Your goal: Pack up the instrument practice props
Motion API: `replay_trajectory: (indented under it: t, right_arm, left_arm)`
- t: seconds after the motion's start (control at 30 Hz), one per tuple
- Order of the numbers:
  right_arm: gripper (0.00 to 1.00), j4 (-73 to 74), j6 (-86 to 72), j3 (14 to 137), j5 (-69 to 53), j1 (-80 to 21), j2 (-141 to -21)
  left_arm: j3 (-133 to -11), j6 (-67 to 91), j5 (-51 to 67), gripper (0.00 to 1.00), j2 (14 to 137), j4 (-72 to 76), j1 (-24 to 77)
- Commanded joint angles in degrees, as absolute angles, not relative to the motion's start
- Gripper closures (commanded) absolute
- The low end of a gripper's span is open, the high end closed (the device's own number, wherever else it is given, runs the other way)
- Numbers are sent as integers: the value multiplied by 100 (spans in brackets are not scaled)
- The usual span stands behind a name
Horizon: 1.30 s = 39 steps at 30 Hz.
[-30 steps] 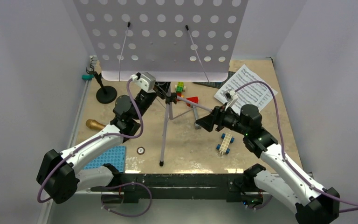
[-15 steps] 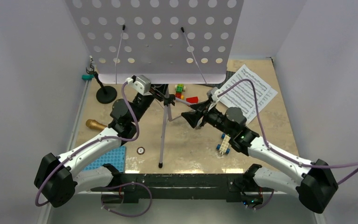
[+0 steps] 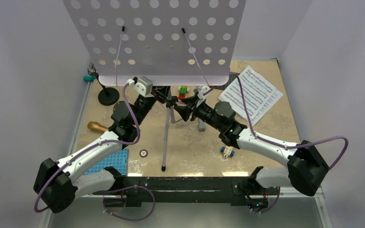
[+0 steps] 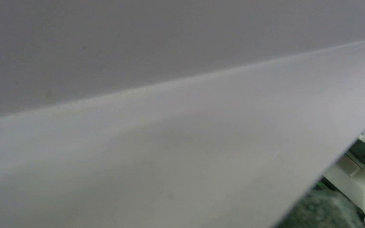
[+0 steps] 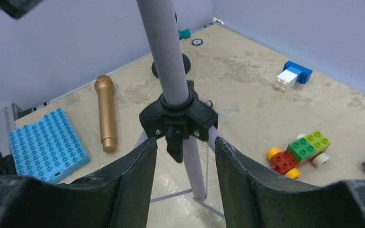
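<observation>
The lavender music stand [image 3: 167,133] stands mid-table, its perforated desk [image 3: 157,38] filling the top of the overhead view and almost all of the left wrist view [image 4: 171,118]. My left gripper [image 3: 160,93] reaches under the desk's lower edge and is shut on the stand's pole; its fingers are hidden in its own view. My right gripper [image 5: 185,161] is open, one finger on each side of a tripod leg just below the black hub [image 5: 178,118]. The gold microphone [image 3: 96,127] lies at the left. The black mic stand [image 3: 108,96] stands behind it. The sheet music [image 3: 252,92] lies back right.
A blue studded baseplate [image 3: 107,160] lies near left. A coloured brick car [image 5: 300,154] sits behind the stand and a blue-white brick [image 3: 227,151] lies under my right forearm. A small ring [image 3: 143,153] lies by the front tripod foot [image 3: 164,167]. Lavender walls close three sides.
My right arm has swung left from the table's right half to the stand's pole and its jaws have narrowed. The desk has shifted slightly left in the overhead view.
</observation>
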<state>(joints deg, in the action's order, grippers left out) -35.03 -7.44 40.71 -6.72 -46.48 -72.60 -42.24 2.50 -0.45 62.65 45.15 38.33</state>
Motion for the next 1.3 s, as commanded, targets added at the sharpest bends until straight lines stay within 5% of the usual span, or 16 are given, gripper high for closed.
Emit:
replay_trajectory:
  t: [0.0,0.2,0.37,0.47,0.73,0.93,1.27]
  right_arm:
    - [51,-3773,-402,4670,-520,-4699,-7460]
    - [78,-3553,-123,4819,-556,-4741,-7666]
    - [62,-3472,-104,4695,-443,-4768,-7587]
    - [61,-3399,-121,4641,-399,-4782,-7538]
    - [100,-3179,153,4792,-403,-4798,-7649]
    - [100,-3573,1977,4518,346,-5320,-7831]
    - [100,-6473,6030,3408,2267,-6464,-8963]
  left_arm:
    - [-4134,275,226,100,6276,4201,3858]
    - [-4111,272,272,100,6302,4214,3858]
    - [-4096,272,305,100,6306,4185,3858]
    - [-4104,247,299,100,6311,4158,3858]
    - [-4081,307,325,100,6303,4131,3858]
    - [-4072,374,317,100,6334,4068,3858]
    - [-4091,604,272,100,6463,4025,3858]
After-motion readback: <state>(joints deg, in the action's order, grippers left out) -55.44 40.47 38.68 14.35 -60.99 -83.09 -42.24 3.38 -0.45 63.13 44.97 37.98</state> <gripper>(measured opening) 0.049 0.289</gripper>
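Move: The knob on the music stand's black leg hub sits just off my right fingertips, about 1 cm ahead, 2 cm to the left and 1 cm higher. The red-green toy car is on the table some 17 cm ahead, 1 cm to the right; the red-headed hammer lies about 5 cm ahead and 9 cm right, both roughly 22 cm below. From my left hand, gripping the stand under its tray, the knob is about 2 cm back, 5 cm right and 12 cm down. My right hand eases about 2 cm left and a little forward onto the hub's knob. I half close the fingers, reopen them slightly, then pinch them nearly shut on the knob and roll the wrist some 45 degrees, counter-clockwise looking along the fingers. My left hand keeps its grip on the stand and holds it steady. ##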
